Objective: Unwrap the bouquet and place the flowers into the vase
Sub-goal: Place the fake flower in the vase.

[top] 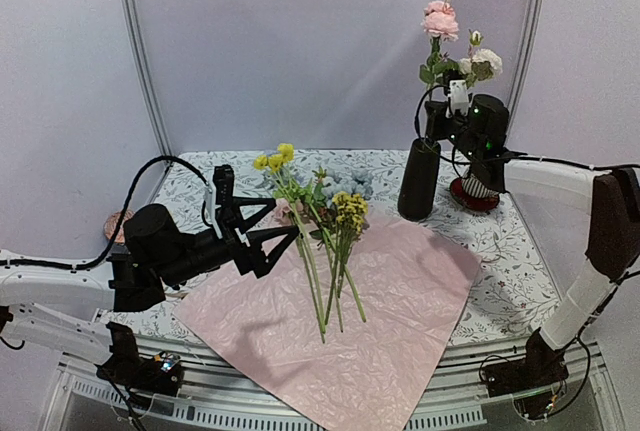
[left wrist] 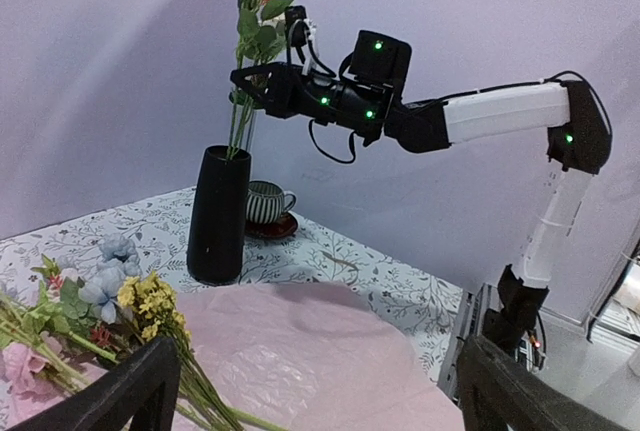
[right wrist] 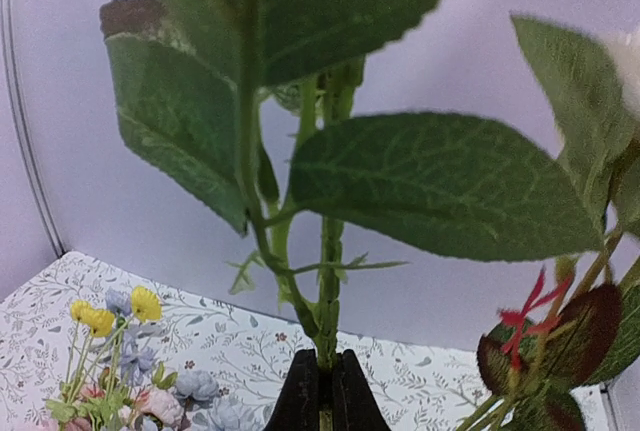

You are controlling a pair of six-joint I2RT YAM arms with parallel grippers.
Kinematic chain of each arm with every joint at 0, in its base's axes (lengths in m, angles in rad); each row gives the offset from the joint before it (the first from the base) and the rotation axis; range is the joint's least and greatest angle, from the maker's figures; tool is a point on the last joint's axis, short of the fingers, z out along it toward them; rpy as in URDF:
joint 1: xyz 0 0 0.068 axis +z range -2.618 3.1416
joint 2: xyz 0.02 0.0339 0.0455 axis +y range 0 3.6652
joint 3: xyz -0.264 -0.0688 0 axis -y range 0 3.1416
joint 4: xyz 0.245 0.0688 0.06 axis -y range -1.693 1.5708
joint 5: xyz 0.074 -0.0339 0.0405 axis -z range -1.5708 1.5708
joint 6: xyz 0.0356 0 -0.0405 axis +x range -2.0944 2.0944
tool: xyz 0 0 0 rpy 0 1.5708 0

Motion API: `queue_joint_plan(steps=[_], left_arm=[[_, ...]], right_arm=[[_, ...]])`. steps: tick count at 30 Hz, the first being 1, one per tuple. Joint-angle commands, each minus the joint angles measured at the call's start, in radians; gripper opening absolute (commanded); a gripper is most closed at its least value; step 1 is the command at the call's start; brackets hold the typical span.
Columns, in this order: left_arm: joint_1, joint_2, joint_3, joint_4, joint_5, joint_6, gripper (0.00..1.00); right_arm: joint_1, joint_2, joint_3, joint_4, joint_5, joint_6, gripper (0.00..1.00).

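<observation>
The bouquet is undone. Its pink wrapping paper [top: 400,301] [left wrist: 330,351] lies flat on the table, and loose flowers [top: 325,241] [left wrist: 110,321] with yellow, blue and pink heads lie across its far left part. The black vase [top: 418,181] [left wrist: 218,216] stands upright at the back right. My right gripper [top: 438,113] [left wrist: 240,86] [right wrist: 325,376] is shut on the green stems of a pink rose sprig [top: 440,21] [right wrist: 328,281], held upright, its stem ends in the vase mouth. My left gripper [top: 285,219] [left wrist: 320,401] is open and empty, raised beside the lying flowers.
A striped cup on a red saucer [top: 474,191] [left wrist: 268,206] sits just right of the vase, under the right arm. The floral tablecloth [top: 520,271] ends close to the paper's right corner. A small pink object [top: 113,223] lies at the table's far left edge.
</observation>
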Motion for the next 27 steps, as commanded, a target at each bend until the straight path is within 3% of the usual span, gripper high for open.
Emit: queue_joint_plan(steps=[1, 6, 11, 12, 21, 22, 26, 27], left_arm=[[-0.001, 0.003, 0.006, -0.016, -0.013, 0.018, 0.98], [0.000, 0.002, 0.006, -0.025, -0.017, 0.022, 0.98], [0.001, 0.004, 0.006, -0.023, -0.018, 0.024, 0.98], [0.002, 0.005, 0.006, -0.023, -0.017, 0.023, 0.98], [0.001, 0.003, -0.001, -0.024, -0.017, 0.013, 0.98], [0.001, 0.000, -0.003, -0.024, -0.018, 0.012, 0.98], [0.001, -0.010, -0.008, -0.027, -0.022, 0.012, 0.98], [0.001, -0.011, -0.009, -0.026, -0.021, 0.012, 0.98]], right_arm=[[-0.005, 0.040, -0.022, -0.023, 0.007, 0.078, 0.03], [-0.005, 0.057, -0.047, -0.039, 0.009, 0.109, 0.06], [-0.005, 0.056, -0.064, -0.054, 0.014, 0.110, 0.18], [-0.005, 0.055, -0.066, -0.059, 0.016, 0.110, 0.24], [-0.005, 0.015, -0.065, -0.118, 0.014, 0.127, 0.36], [-0.005, 0.009, -0.065, -0.127, 0.014, 0.133, 0.41], [-0.005, -0.024, -0.075, -0.161, 0.008, 0.148, 0.45], [-0.005, -0.032, -0.082, -0.166, 0.002, 0.151, 0.50]])
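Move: The right hand, still shut on the pink flower's stem, has the vase mouth about 11 cm below and some 3 cm ahead, with no sideways offset. The white rose already in the vase blooms about 5 cm ahead, 9 cm right and 8 cm above; the striped cup stands 8 cm ahead and 14 cm right, the blue flowers 6 cm ahead and 17 cm left, both roughly 27 cm below. From the left hand the mouth lies about 33 cm ahead, 30 cm right, 6 cm below. Straight down goes the right hand, about 8 cm towards the vase mouth, lowering the pink flower's stem farther in. Most of the drop is quick; then it slows as the fingers open to a little under half and let go of the stem, while the wrist tips the fingers down by some 15 degrees. ##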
